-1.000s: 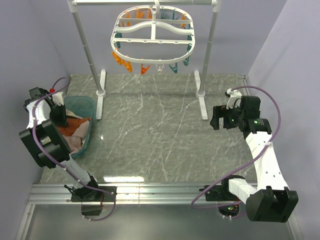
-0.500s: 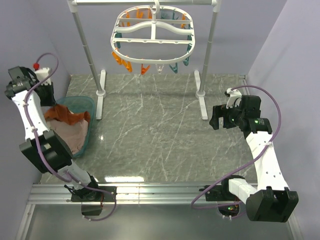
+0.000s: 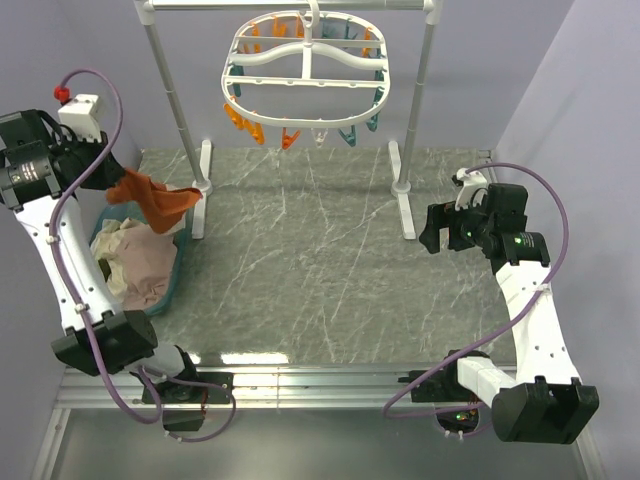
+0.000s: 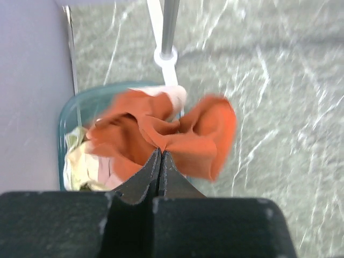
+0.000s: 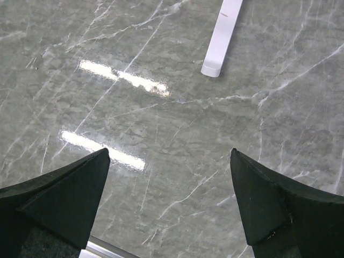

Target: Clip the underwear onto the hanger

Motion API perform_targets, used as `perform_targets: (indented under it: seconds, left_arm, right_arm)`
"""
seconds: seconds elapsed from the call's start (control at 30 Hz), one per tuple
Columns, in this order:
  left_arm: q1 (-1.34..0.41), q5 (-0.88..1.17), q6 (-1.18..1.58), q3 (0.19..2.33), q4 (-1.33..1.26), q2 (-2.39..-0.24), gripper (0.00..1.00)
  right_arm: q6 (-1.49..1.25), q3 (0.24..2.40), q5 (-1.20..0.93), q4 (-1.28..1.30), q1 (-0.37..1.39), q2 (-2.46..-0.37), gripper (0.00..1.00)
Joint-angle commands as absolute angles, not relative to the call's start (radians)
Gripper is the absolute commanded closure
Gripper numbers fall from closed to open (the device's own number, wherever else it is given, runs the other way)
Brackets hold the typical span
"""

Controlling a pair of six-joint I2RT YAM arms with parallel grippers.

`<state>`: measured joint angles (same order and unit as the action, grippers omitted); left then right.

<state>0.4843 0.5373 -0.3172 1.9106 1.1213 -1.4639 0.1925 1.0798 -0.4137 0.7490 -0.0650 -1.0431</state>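
Observation:
The rust-orange underwear (image 3: 158,200) hangs in the air above the basket's far end, bunched and drooping to the right. My left gripper (image 3: 112,186) is shut on it. In the left wrist view the closed fingertips (image 4: 161,152) pinch a fold of the underwear (image 4: 185,131); its waistband is hidden. The white oval hanger (image 3: 305,62) hangs from the rack's top bar at the back, with orange and teal clothespins (image 3: 290,137) dangling under it. My right gripper (image 3: 432,230) hovers open over the right side of the table, with only marble between its fingers (image 5: 169,156).
A teal basket (image 3: 172,275) at the left wall holds a pale pink and cream clothes pile (image 3: 140,255). The white pole rack (image 3: 172,95) stands at the back, with its feet (image 3: 405,205) on the table. One foot (image 5: 221,37) lies ahead of the right gripper.
My left gripper shut on the underwear in the basket, then rose and drew it up and to the right, out of the pile. The right arm barely moved.

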Motion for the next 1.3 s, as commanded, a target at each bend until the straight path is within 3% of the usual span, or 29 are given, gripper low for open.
perform_targets:
  seconds: [0.0, 0.1, 0.3, 0.6, 0.77, 0.93, 1.1, 1.27]
  left_arm:
    - [0.488, 0.599, -0.236, 1.945, 1.023, -1.414, 1.00]
    - [0.479, 0.772, -0.259, 1.884, 1.000, -1.352, 1.00]
    - [0.362, 0.928, -0.406, 1.652, 1.023, -1.175, 1.00]
    - [0.144, 0.968, -0.704, 1.384, 1.166, -0.979, 1.00]
    - [-0.047, 0.908, -0.718, 1.275, 1.166, -1.009, 1.00]
    - [-0.268, 0.747, -0.580, 1.178, 0.925, -1.049, 1.00]
    - [-0.501, 0.600, -0.514, 1.241, 0.812, -1.184, 1.00]
    - [-0.649, 0.604, -0.448, 1.380, 0.729, -1.302, 1.00]
  right_arm:
    - [0.198, 1.117, -0.428, 0.755, -0.060, -1.040, 0.00]
    - [0.199, 1.115, -0.431, 0.756, -0.060, -1.038, 0.00]
    - [0.199, 1.121, -0.446, 0.773, -0.060, -1.042, 0.00]
    - [0.213, 1.121, -0.468, 0.793, -0.060, -1.034, 0.00]
    - [0.222, 1.124, -0.492, 0.807, -0.060, -1.043, 0.00]
    - [0.227, 1.127, -0.503, 0.816, -0.060, -1.046, 0.00]
    - [0.242, 1.143, -0.505, 0.845, -0.061, -1.051, 0.00]
    - [0.232, 1.154, -0.508, 0.851, -0.063, -1.065, 0.00]
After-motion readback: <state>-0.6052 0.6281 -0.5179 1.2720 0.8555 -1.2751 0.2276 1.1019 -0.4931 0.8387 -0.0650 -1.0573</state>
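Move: The orange underwear already hangs from the left hand's shut fingers, its middle about 8 cm to the right, 2 cm back and 7 cm below. The open right gripper, towards which it goes, is some 66 cm to the left hand's right, 5 cm back and 14 cm lower. The basin lies about 5 cm back, 4 cm left and 31 cm below; the hanger roughly 20 cm ahead, 37 cm right and 10 cm higher. From the right hand the underwear is about 3 cm ahead, 58 cm left and 7 cm up. Still pinching the orange underwear, the left hand rises some 3 cm, then sweeps right away from the basin and towards the waiting open right gripper, ending about 34 cm farther right. Over the first two thirds it also draws back some 14 cm, and it sinks to finish about 13 cm lower, while the wrist swings clockwise some 70 degrees until the fingers point across towards the right arm and the grip stays shut. ##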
